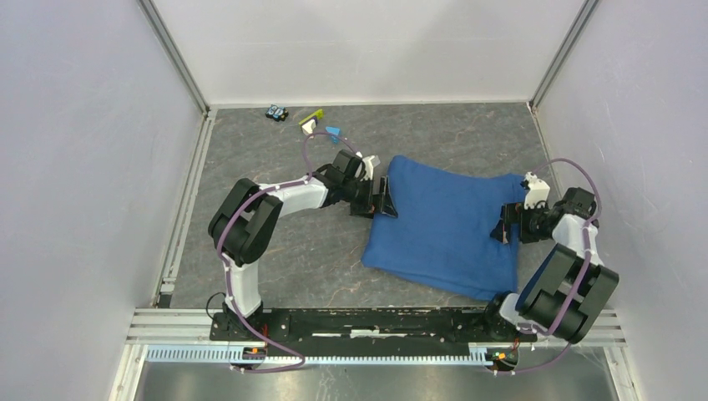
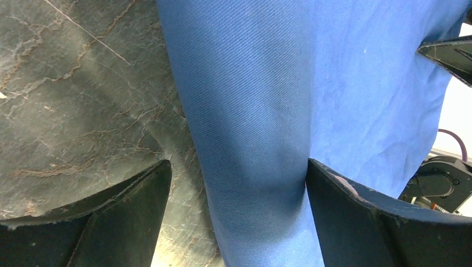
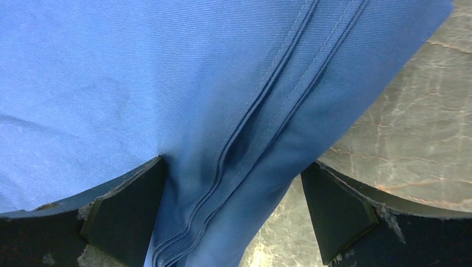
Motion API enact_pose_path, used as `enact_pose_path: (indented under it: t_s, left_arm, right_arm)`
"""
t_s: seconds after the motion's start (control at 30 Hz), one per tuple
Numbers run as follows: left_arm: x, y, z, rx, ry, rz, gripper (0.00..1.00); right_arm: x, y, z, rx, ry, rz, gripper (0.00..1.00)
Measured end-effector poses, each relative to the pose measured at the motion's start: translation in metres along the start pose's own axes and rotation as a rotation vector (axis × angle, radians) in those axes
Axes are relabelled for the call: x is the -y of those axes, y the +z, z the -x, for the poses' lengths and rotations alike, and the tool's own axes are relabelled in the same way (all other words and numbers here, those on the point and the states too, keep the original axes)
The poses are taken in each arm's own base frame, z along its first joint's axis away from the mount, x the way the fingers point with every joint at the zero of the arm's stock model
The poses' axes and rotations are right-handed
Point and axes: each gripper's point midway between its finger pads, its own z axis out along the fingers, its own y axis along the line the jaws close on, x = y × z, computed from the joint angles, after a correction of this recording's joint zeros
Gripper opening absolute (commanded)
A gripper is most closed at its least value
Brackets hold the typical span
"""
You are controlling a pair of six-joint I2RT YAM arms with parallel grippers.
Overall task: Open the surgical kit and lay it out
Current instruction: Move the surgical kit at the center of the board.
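Observation:
The surgical kit is a folded blue cloth wrap lying flat on the grey table, and whatever it holds is hidden. My left gripper is at the wrap's left edge. In the left wrist view it is open wide: one finger is over bare table, the other is over the blue cloth, and the cloth's edge runs between them. My right gripper is at the wrap's right edge. It is also open, astride the stitched, layered hem.
A small dark toy and a white-yellow-blue block toy lie near the back wall. Pale walls close in the left, back and right. A metal rail carrying the arm bases runs along the near edge.

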Motion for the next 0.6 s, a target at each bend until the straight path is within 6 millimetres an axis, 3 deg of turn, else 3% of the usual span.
enact_pose_path:
  t_s: [0.27,0.4,0.6]
  left_arm:
    - [0.005,0.005,-0.002,0.016,-0.037,-0.056,0.72]
    - [0.002,0.006,-0.004,0.001,-0.08,-0.064,0.68]
    - [-0.02,-0.005,0.008,0.013,-0.168,-0.051,0.63]
  right_arm:
    - [-0.009,0.023,0.001,-0.066,0.054,0.106,0.6]
    - [-0.011,0.034,0.012,-0.068,0.037,0.106,0.57]
    - [-0.021,0.058,0.039,-0.041,0.007,0.116,0.56]
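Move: The surgical kit's middle lies about 16 cm to the right of the left hand and 5 cm back, and some 15 cm to the left of the right hand, 1 cm ahead; it is a couple of centimetres lower than both. Each hand's open fingers already straddle the near side edge. From the left hand, the blue triangle lies about 19 cm ahead and 13 cm left, the white block 21 cm ahead and 20 cm left. Pinching the kit's two side edges at once, both hands close partway onto the blue cloth. The right first sinks 1 to 2 cm, then drags its edge about 6 cm forward and 4 cm left; the left dips slightly rightward and back, then goes about 2 cm left and forward, its wrist tilting some 10 degrees. ##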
